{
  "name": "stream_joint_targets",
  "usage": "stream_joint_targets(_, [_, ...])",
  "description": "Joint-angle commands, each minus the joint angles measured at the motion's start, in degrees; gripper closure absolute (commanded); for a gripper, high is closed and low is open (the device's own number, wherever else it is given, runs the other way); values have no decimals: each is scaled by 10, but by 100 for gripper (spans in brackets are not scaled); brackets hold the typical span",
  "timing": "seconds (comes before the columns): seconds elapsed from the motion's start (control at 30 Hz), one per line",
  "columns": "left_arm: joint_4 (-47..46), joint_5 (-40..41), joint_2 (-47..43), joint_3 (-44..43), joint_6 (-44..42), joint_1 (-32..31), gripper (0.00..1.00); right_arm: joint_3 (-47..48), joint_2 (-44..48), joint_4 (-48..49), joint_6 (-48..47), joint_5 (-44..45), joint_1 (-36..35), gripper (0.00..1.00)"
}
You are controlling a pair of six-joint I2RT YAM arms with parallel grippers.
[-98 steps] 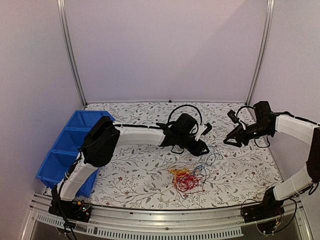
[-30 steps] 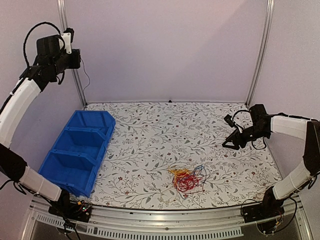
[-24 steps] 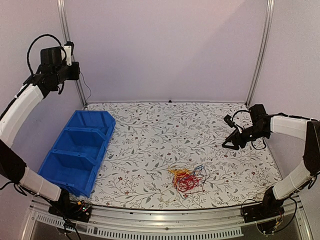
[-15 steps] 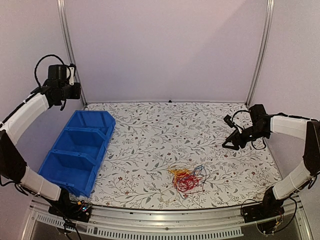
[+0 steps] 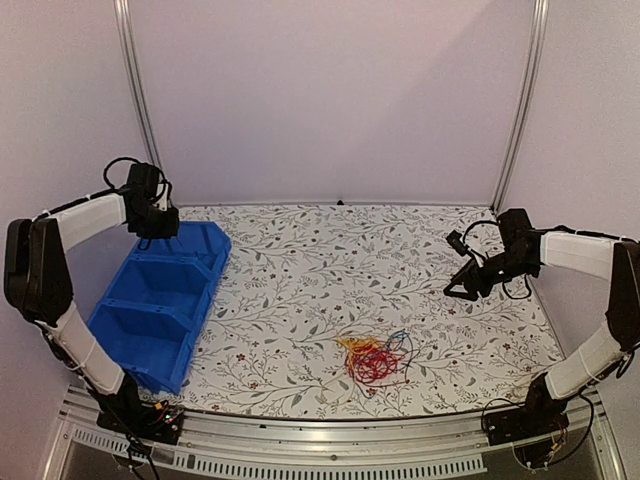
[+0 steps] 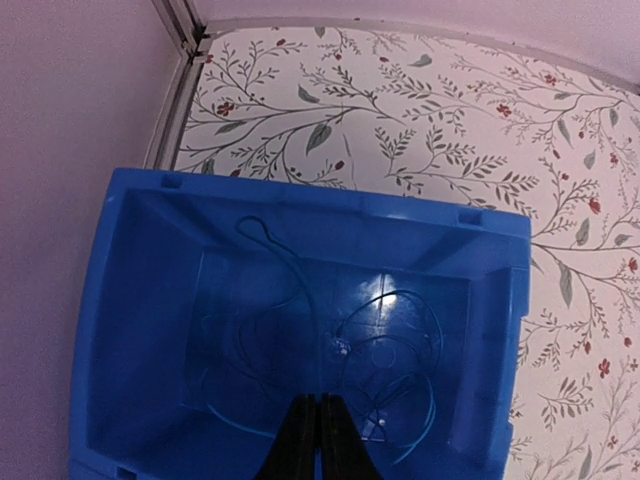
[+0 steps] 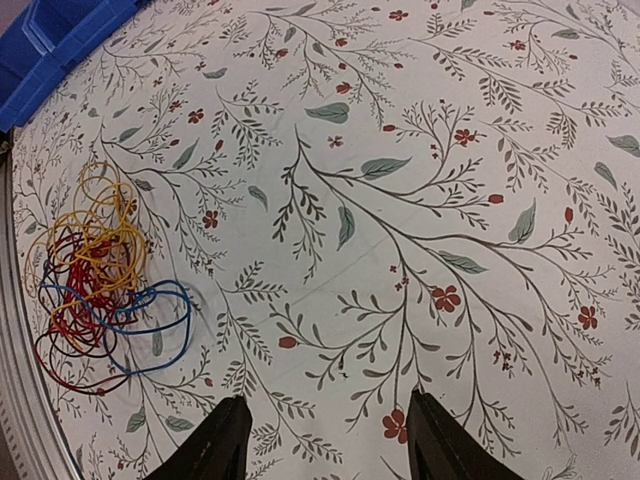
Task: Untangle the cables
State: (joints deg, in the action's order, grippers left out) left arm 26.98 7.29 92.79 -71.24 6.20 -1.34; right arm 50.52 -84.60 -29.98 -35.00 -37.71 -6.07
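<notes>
The cables (image 5: 374,358) lie as a small knotted clump of red, yellow and blue wire on the flowered table, front of centre. The right wrist view shows that clump (image 7: 95,280) at its left. My right gripper (image 5: 460,290) hangs open over bare cloth to the right of the clump, nothing between its fingers (image 7: 228,440). My left gripper (image 5: 160,226) is shut on a thin blue cable above the back compartment of the blue bin (image 5: 150,365). Thin blue cables (image 6: 440,340) lie loose on that compartment's floor, below the shut left gripper (image 6: 318,402).
The blue bin (image 6: 320,195) has three compartments and stands along the table's left edge, close to the left wall. Metal frame posts (image 5: 140,110) rise at the back corners. An aluminium rail (image 5: 330,440) runs along the near edge.
The left arm left the middle of the table, swung high to the left, then came down over the bin's back compartment. The right arm and the clump have stayed put.
</notes>
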Motion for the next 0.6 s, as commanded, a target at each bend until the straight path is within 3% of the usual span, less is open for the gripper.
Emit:
stream_joint_targets(0.0, [24,-40,39,-15,23,10,100,-6,-4,0,-7,9,-4,43])
stream_joint_targets(0.2, [16,-58,77,-22,26,12,100,-5,-10,0,-9,11,-6,43])
stream_joint_targets(0.3, [31,-57,93,-37,30,13,81,-5,-14,-1,-9,13,-8,43])
stream_joint_targets(0.47, [48,-48,60,-47,45,10,69,-4,-18,-1,-10,15,-11,43])
stream_joint_targets(0.57, [51,-43,8,-48,47,10,67,-3,-22,-1,-10,15,-13,43])
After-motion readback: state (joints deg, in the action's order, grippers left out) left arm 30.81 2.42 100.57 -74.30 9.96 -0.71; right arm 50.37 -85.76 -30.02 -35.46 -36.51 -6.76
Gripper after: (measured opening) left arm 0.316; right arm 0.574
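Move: The left hand holds the blue cable shut in its fingers above the far bin of the blue tray. The middle of that bin's floor lies about 7 cm ahead, 1 cm to the right and 15 cm below. The bin's right rim is some 12 cm to the hand's right, 5 cm ahead and 7 cm lower; the middle bin is about 8 cm back, straight behind and 15 cm down. From the right hand, the far bin's floor is roughly 20 cm ahead, 74 cm left and 9 cm below. The left hand, still pinching the blue cable, carries on down into the far bin for about 6 cm, slowing as it goes and easing about 1 cm to the right, while the wrist tips the fingers some 10 degrees further towards straight down. Near the bottom the fingers open to about a third and let go of the cable, and the hand then starts back up by roughly 1 cm, fingers still apart. ##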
